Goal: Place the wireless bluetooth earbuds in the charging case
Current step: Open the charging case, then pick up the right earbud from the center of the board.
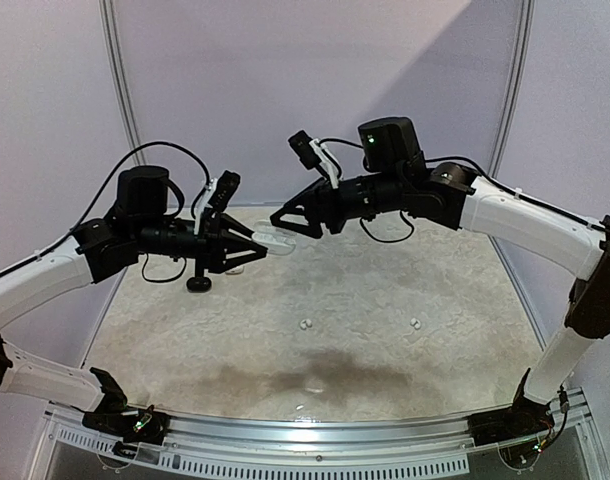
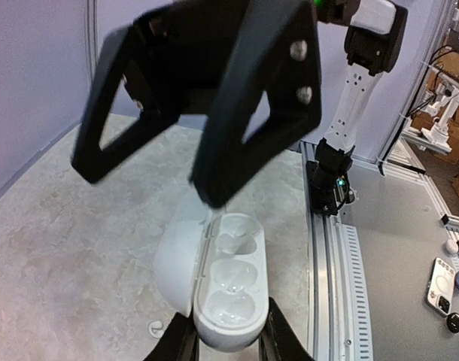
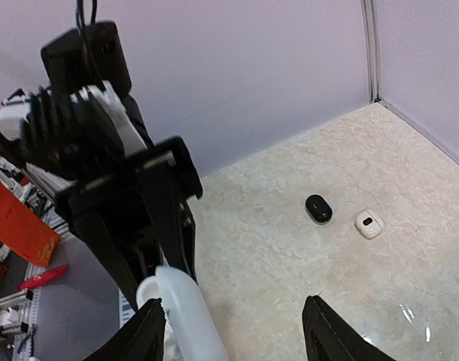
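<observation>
The white charging case [image 2: 229, 280] hangs above the table with its lid swung open to the left, and my left gripper [image 2: 226, 344] is shut on its near end. Its three hollows look pale; whether a bud lies in the far one I cannot tell. My right gripper [image 1: 297, 226] stands open right over the case's far end [image 1: 277, 240], one fingertip [image 2: 214, 197] just above the hinge. In the right wrist view the lid [image 3: 186, 316] sits beside the left finger, in the gap between the fingers [image 3: 143, 335]. White earbuds [image 1: 305, 325] [image 1: 415, 323] lie on the table, and another one [image 2: 156, 326] lies under the case.
A small black oval bud [image 3: 318, 208] and a white one with a dark spot [image 3: 369, 224] rest on the mottled tabletop near the back corner. An aluminium rail [image 1: 315, 435] runs along the near edge. The right arm's base [image 2: 331, 180] stands at the table's side.
</observation>
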You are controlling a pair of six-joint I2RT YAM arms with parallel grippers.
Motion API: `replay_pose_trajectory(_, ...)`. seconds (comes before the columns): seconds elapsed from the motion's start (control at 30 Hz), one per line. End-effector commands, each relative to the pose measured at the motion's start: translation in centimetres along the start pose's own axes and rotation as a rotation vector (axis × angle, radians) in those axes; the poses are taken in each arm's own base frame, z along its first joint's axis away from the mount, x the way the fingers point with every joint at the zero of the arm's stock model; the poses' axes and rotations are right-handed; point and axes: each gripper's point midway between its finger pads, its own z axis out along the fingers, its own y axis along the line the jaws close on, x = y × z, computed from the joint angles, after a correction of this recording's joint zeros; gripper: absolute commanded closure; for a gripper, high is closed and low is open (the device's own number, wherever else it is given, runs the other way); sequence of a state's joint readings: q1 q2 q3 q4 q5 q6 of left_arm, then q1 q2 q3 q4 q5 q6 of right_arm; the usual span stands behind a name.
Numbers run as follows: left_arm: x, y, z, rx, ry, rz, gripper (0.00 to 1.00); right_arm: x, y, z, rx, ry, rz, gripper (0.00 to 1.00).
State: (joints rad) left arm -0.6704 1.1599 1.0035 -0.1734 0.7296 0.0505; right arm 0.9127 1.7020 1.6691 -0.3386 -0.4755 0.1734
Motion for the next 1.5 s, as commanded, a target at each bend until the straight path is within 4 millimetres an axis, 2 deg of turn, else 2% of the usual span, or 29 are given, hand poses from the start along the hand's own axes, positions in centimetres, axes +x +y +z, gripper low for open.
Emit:
replay_pose_trajectory(0.0, 2.0, 0.0, 0.9, 0.041, 0.024, -0.105, 1.0, -4.5, 0.4, -1.8, -0.063, -0.15, 0.047, 0.36)
replay_pose_trajectory(0.17, 3.0, 0.7, 1.3, 0.028, 0.044, -0.127, 1.0, -6.5, 0.2, -3.7, -0.057, -0.233, 0.062, 0.35)
replay_pose_trajectory(0.23, 3.3, 0.9, 1.4, 0.022, 0.048, -0.129, 1.0, -7.0, -0.8, -4.8, 0.001, -0.259, 0.085, 0.35)
replay_pose_trajectory(0.27, 3.4, 0.9, 1.4, 0.02, 0.049, -0.128, 1.0, -6.8, -2.2, -5.3, 0.078, -0.258, 0.117, 0.35)
replay_pose_trajectory(0.33, 3.5, 1.1, 1.5, 0.012, 0.051, -0.125, 1.0, -3.5, -7.3, -7.0, 0.344, -0.189, 0.221, 0.36)
replay_pose_trajectory(0.37, 3.6, 1.3, 1.5, 0.008, 0.053, -0.122, 1.0, -1.2, -10.0, -8.9, 0.511, -0.151, 0.28, 0.37)
replay_pose_trajectory(0.43, 3.7, 1.4, 1.6, 0.005, 0.057, -0.112, 1.0, 4.8, -14.9, -13.0, 0.811, -0.037, 0.402, 0.44)
replay_pose_trajectory(0.53, 3.8, 1.5, 1.7, 0.004, 0.06, -0.111, 1.0, 13.3, -18.1, -17.3, 1.028, 0.153, 0.553, 0.55)
replay_pose_trajectory(0.6, 3.7, 1.5, 1.7, 0.004, 0.06, -0.111, 1.0, 18.0, -19.1, -18.6, 1.081, 0.265, 0.624, 0.62)
replay_pose_trajectory(0.67, 3.7, 1.4, 1.6, 0.006, 0.06, -0.086, 1.0, 21.6, -19.6, -19.1, 1.089, 0.346, 0.67, 0.66)
replay_pose_trajectory(0.73, 3.6, 1.3, 1.6, 0.007, 0.061, -0.081, 1.0, 24.4, -19.9, -19.1, 1.069, 0.403, 0.696, 0.68)
replay_pose_trajectory(0.87, 3.6, 1.1, 1.4, 0.01, 0.06, -0.071, 1.0, 28.0, -21.0, -19.0, 1.045, 0.461, 0.742, 0.73)
replay_pose_trajectory(1.17, 3.6, 0.9, 1.1, 0.002, 0.054, -0.058, 1.0, 32.6, -21.9, -16.8, 0.965, 0.594, 0.765, 0.76)
replay_pose_trajectory(1.33, 3.6, 1.0, 1.0, -0.005, 0.053, -0.054, 1.0, 34.1, -21.4, -16.0, 0.921, 0.63, 0.796, 0.8)
replay_pose_trajectory(1.47, 3.8, 1.2, 1.1, -0.009, 0.056, -0.051, 1.0, 34.7, -20.9, -16.3, 0.917, 0.645, 0.81, 0.81)
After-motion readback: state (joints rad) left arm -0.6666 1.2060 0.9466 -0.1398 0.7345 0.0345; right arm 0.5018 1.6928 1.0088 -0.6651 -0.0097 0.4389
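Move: The right hand hangs open beside the already opened white case; its next target, the right-hand earbud on the table, lies about 29 cm to its right, 3 cm ahead and 33 cm below. The white case is some 3 cm to its left and 4 cm lower, and the middle earbud lies about 27 cm left of the target, level with it. From the left hand, still holding the case, the target is roughly 36 cm right, 5 cm ahead and 30 cm down. The right hand lifts about 5 cm clear of the opened case, then sweeps right and down in an arc that bulges forward, ending some 30 cm to the right and 32 cm lower just over the right-hand earbud, while its wrist turns from pointing left to straight down and its fingers narrow to a small gap without gripping the earbud. Meanwhile the left hand keeps its grip on the case, sinks about 3 cm early on and then stays there. ##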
